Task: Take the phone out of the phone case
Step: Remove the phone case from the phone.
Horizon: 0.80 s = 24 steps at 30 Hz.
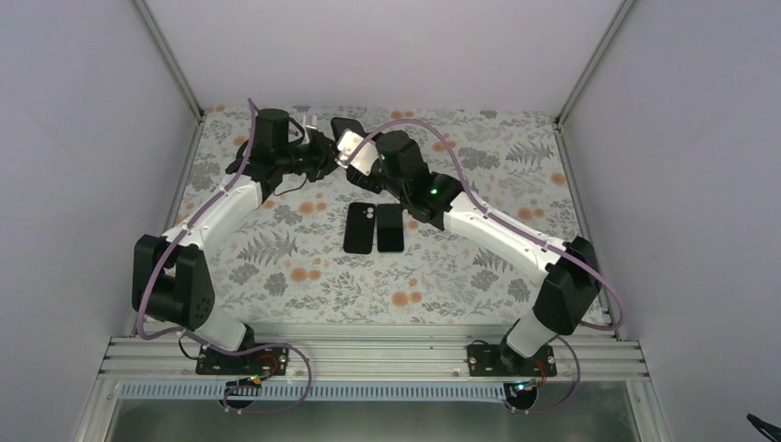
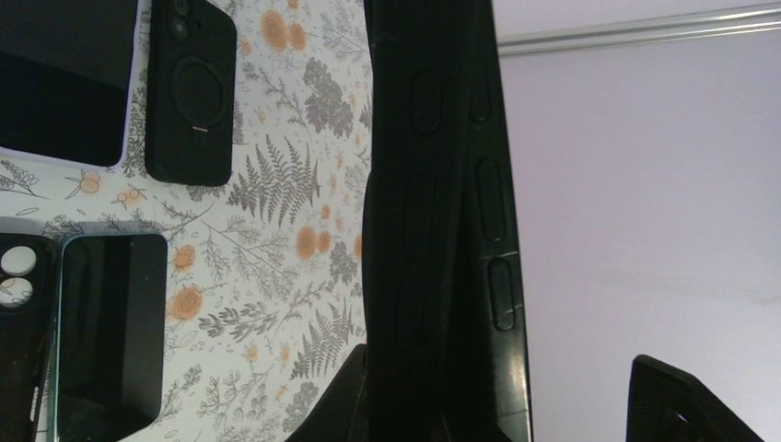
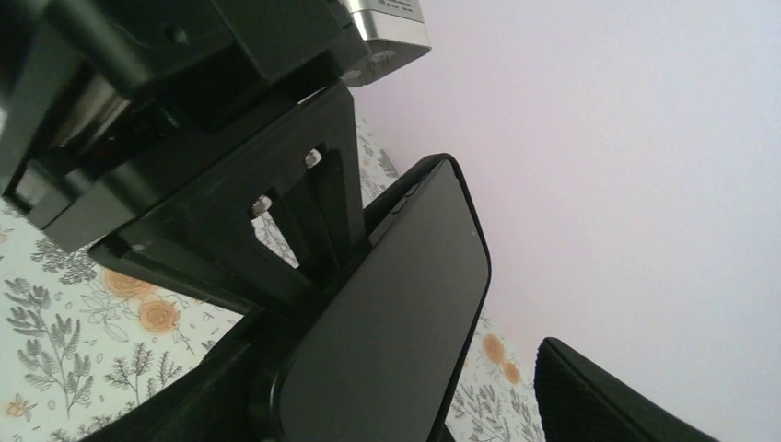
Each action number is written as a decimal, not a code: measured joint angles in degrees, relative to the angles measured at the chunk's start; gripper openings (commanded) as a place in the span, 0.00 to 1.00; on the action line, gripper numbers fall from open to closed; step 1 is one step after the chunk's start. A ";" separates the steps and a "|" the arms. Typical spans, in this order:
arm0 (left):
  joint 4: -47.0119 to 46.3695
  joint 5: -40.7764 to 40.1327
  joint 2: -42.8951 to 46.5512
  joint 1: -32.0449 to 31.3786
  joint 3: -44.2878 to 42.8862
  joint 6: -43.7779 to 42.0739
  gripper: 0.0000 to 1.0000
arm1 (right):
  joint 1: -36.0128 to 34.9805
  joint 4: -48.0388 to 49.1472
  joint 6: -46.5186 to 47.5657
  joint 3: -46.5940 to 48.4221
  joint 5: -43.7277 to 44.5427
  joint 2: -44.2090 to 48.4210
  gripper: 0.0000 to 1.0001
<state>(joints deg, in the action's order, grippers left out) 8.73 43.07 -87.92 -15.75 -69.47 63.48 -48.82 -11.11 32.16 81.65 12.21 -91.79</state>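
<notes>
At the back middle of the table my left gripper [image 1: 324,152] holds the black phone case [image 1: 345,127] up in the air, with the phone in it. The left wrist view shows it edge-on between the fingers: the matte phone case [image 2: 414,212] on the left, the glossier edge of the phone [image 2: 497,230] on the right. My left gripper [image 2: 511,401] is shut on it. In the right wrist view the phone [image 3: 396,322] turns its dark screen to the camera. My right gripper [image 3: 405,396] straddles it, open, and its right finger [image 3: 599,396] stands clear of the phone.
A loose black case [image 1: 357,227] and a bare phone [image 1: 390,227] lie side by side mid-table. The left wrist view shows another case [image 2: 18,322] and phone [image 2: 106,331] on the floral cloth. A metal frame and pale walls enclose the table.
</notes>
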 measured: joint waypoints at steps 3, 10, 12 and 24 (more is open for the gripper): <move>0.00 -0.22 -0.28 0.00 0.00 0.11 0.02 | -0.07 1.27 0.90 -0.02 1.55 -0.90 0.61; -0.13 -0.72 -0.33 0.00 0.15 0.26 0.02 | -1.03 5.20 3.52 -1.44 5.62 -1.77 0.59; -0.13 -0.90 -0.39 0.00 0.20 0.26 0.02 | -1.38 7.04 4.94 -2.43 6.84 -1.90 0.59; -0.15 -1.33 -1.75 -0.02 0.39 0.37 0.02 | -2.29 11.45 10.56 -4.09 11.69 -4.42 0.32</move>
<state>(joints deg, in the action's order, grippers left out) 8.58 41.74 -89.67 -15.77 -69.08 63.86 -51.11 0.34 42.72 77.56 23.90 -96.20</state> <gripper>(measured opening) 0.093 0.420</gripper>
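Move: The left hand already grips the cased phone by its edge, the phone's middle about 4 cm ahead, 3 right and 2 up; from the open right hand it is some 5 cm ahead, 2 left, level. On the table 30 cm beneath the right hand, an empty case lies 4 cm back and 1 left, a bare phone 4 back and 7 right, a lilac phone 14 ahead and 3 right. Right fingers narrow astride the phone, easing about 3 cm down and forward; left keeps gripping, sinking about 2 cm. ##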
